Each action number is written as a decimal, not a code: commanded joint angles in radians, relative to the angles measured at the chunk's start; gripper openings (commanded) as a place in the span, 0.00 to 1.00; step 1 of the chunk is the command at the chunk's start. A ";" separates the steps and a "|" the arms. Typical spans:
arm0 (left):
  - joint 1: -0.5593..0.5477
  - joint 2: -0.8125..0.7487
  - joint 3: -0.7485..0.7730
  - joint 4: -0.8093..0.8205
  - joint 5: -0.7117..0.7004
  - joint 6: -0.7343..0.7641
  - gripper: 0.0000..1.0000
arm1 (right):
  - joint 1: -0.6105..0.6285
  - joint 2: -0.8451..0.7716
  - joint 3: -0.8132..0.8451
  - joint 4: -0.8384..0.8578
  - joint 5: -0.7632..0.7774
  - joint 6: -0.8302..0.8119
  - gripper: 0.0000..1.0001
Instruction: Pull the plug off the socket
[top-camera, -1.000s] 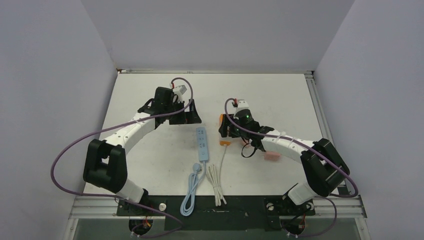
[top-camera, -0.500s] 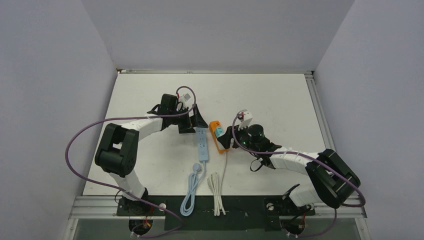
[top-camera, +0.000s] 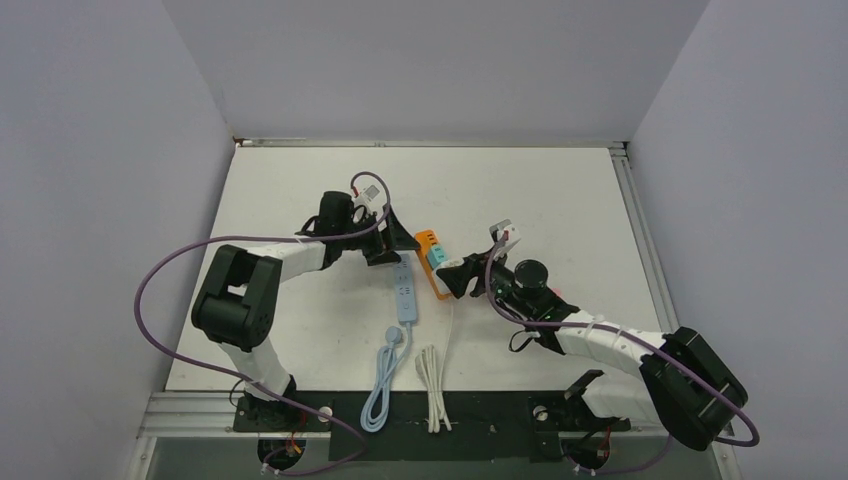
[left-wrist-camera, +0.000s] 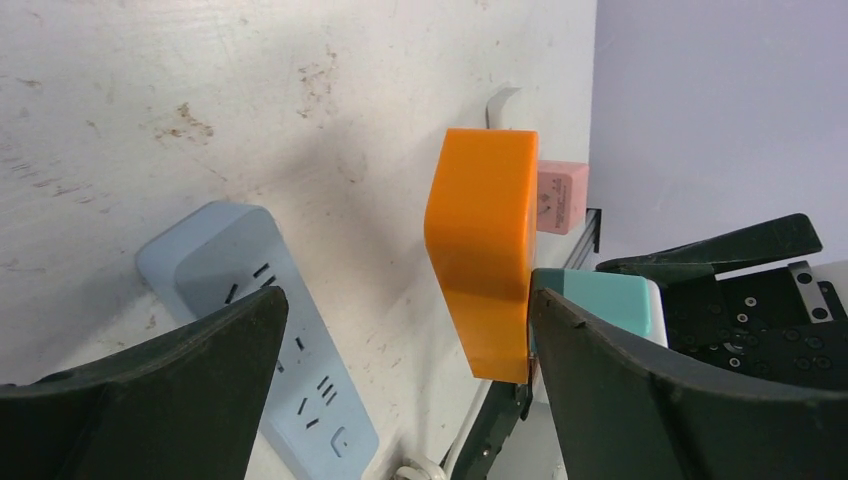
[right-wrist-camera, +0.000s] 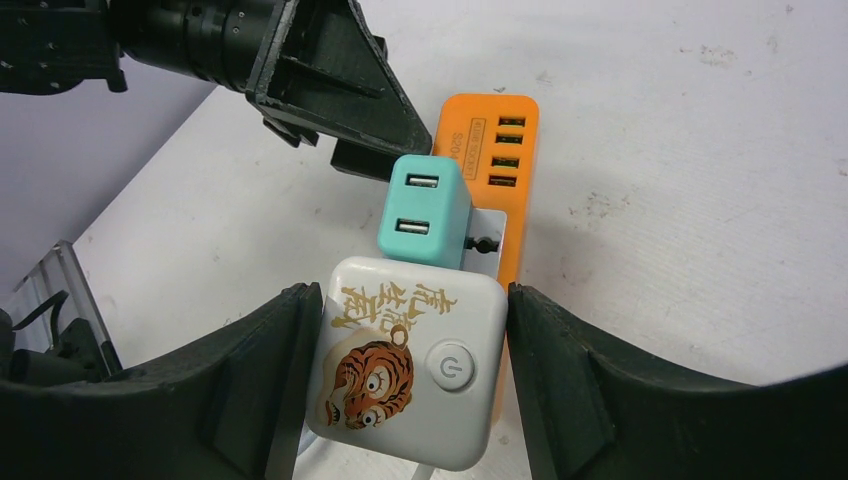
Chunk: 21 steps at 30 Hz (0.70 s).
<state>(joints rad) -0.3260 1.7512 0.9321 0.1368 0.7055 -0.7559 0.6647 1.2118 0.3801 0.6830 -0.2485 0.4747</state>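
Note:
The orange socket strip (right-wrist-camera: 495, 150) is tipped on its side well above the table, between both arms. A teal plug (right-wrist-camera: 430, 210) with two USB ports sits in its white face. My right gripper (right-wrist-camera: 412, 300) is shut on the strip's white end block (right-wrist-camera: 405, 370), which bears a tiger picture and a power button; both fingers press its sides. My left gripper (left-wrist-camera: 408, 290) is open and straddles the strip's far end (left-wrist-camera: 482, 250). Its right finger (left-wrist-camera: 640, 380) lies against the teal plug (left-wrist-camera: 600, 295); the left finger hangs over the light-blue power strip. From above, the strip (top-camera: 432, 262) shows between the grippers.
A light-blue power strip (top-camera: 405, 290) lies just left of the orange one, its blue cord (top-camera: 385, 385) running to the near edge. A white cord (top-camera: 432, 370) is coiled beside it. A small pink block (left-wrist-camera: 560, 198) sits beyond the orange strip.
My right gripper lifted the orange strip and tilted it. My left gripper swung in around its far end, and its jaws have narrowed a little.

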 joint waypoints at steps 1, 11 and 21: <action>0.001 -0.032 -0.026 0.222 0.095 -0.100 0.88 | 0.019 -0.063 0.004 0.168 0.009 0.020 0.05; -0.008 0.010 -0.067 0.407 0.160 -0.241 0.66 | 0.043 -0.062 0.008 0.166 0.020 0.007 0.05; -0.016 0.023 -0.069 0.444 0.183 -0.276 0.42 | 0.080 -0.012 0.016 0.161 0.060 -0.026 0.05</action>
<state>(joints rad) -0.3367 1.7679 0.8608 0.5133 0.8501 -1.0168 0.7212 1.1870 0.3744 0.7105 -0.1982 0.4625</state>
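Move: The orange socket hangs in the air about 6 cm to the right of my left hand, 2 cm back and some 4 cm higher; its far end is nearest my fingers. The teal plug sits on it, roughly 7 cm right and 3 cm back of that hand, and the light blue socket lies on the table about 6 cm back, 1 cm left and 8 cm below. From my right hand, already gripping the white plug, the orange socket is about 4 cm ahead and 4 cm left, level with it. I raise my left hand about 4 cm and ease it some 2.5 cm to the right, tipping its fingers up by around 15 degrees so they point more levelly at the orange socket. Meanwhile they close from nearly full to about half open, one on each side of the socket's far end. My right hand keeps its grip on the white plug, rising a little over 1 cm while drifting slightly back and left. ##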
